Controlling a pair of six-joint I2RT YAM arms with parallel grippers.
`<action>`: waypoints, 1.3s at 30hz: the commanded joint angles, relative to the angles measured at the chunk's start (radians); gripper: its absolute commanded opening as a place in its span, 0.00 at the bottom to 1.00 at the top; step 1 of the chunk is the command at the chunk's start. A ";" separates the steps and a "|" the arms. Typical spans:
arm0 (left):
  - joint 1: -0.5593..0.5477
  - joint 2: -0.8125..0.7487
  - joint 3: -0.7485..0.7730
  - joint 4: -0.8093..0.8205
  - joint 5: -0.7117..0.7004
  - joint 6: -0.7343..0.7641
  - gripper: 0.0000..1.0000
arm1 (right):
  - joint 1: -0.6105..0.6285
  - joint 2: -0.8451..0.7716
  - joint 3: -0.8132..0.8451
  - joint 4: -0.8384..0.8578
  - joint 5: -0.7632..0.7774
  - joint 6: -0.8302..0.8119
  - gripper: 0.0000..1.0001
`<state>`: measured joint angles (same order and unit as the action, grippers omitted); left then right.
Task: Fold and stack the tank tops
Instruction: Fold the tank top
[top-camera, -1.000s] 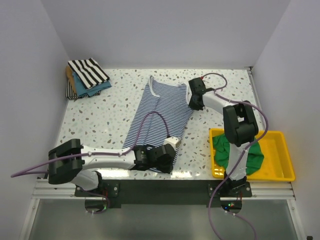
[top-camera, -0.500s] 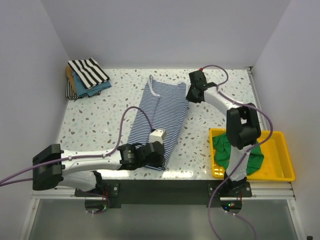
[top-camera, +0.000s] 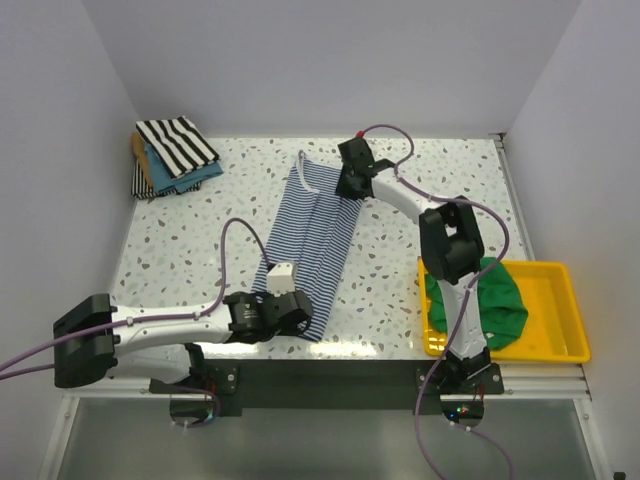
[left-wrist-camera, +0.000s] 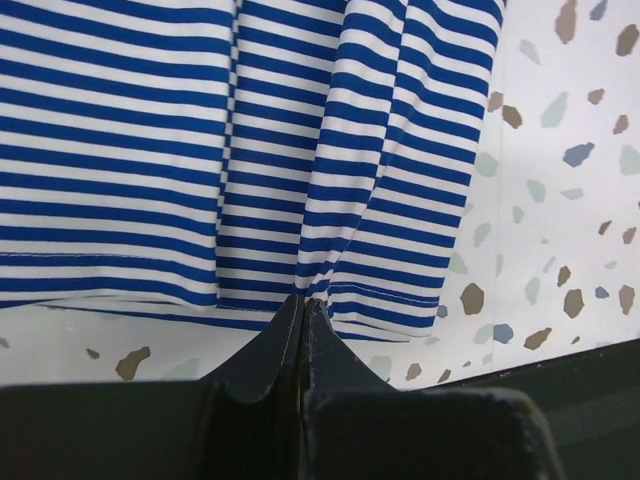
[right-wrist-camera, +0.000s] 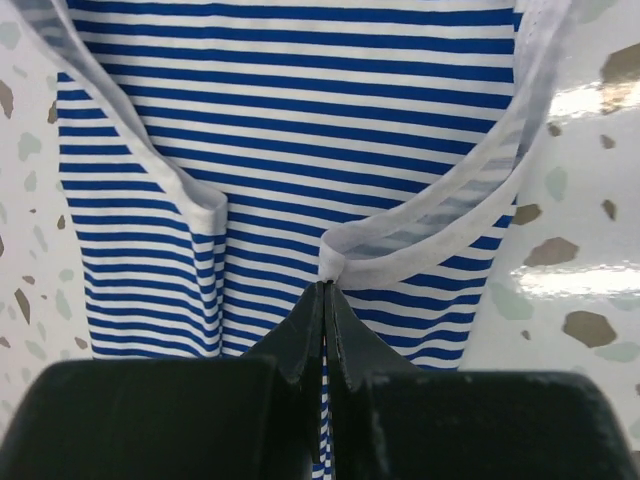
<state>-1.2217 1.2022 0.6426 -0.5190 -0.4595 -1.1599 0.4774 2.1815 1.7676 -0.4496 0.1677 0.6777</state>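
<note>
A blue-and-white striped tank top (top-camera: 312, 235) lies lengthwise in the middle of the table, its right side turned over to the left. My left gripper (top-camera: 300, 318) is shut on its bottom hem (left-wrist-camera: 310, 285) near the table's front edge. My right gripper (top-camera: 347, 183) is shut on a white-trimmed strap edge (right-wrist-camera: 335, 262) at the far end. A bright green tank top (top-camera: 492, 305) lies bunched in the yellow tray (top-camera: 560, 300). Folded tank tops, a bold black-and-white striped one (top-camera: 175, 142) on top, are stacked at the far left corner.
The yellow tray sits at the front right, beside the right arm's base. Walls close in the table on the left, back and right. The table's dark front edge (left-wrist-camera: 560, 375) runs just below the shirt hem.
Both grippers have moved left, carrying the shirt's right edge over its middle. The shirt is now narrower and lies further left than a second ago.
</note>
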 joint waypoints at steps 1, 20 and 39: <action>0.004 -0.038 -0.014 -0.082 -0.080 -0.081 0.00 | 0.023 0.030 0.093 0.005 0.015 0.020 0.00; 0.004 -0.059 -0.057 -0.144 -0.074 -0.145 0.00 | 0.087 0.145 0.227 -0.007 0.019 0.022 0.00; 0.004 -0.115 0.052 -0.168 -0.126 -0.058 0.41 | 0.090 0.060 0.175 0.048 -0.013 0.011 0.47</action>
<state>-1.2194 1.1244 0.6052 -0.6609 -0.5098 -1.2526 0.5686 2.3470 1.9533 -0.4355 0.1623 0.6987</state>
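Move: The right hand holds the tank top's turned-in right side at the shoulder; the already folded left side's inner edge lies about 7 cm to its left, 1 ahead and 3 below. The stacked clothes are some 47 cm left and 9 ahead of this hand, the yellow bin 43 right and 32 back. The left hand holds the hem, with that inner edge's hem end about 4 cm left, level ahead, 2 below. Both hands draw the held side left to the folded edge, right about 7 cm, left 4, lower, then open. ##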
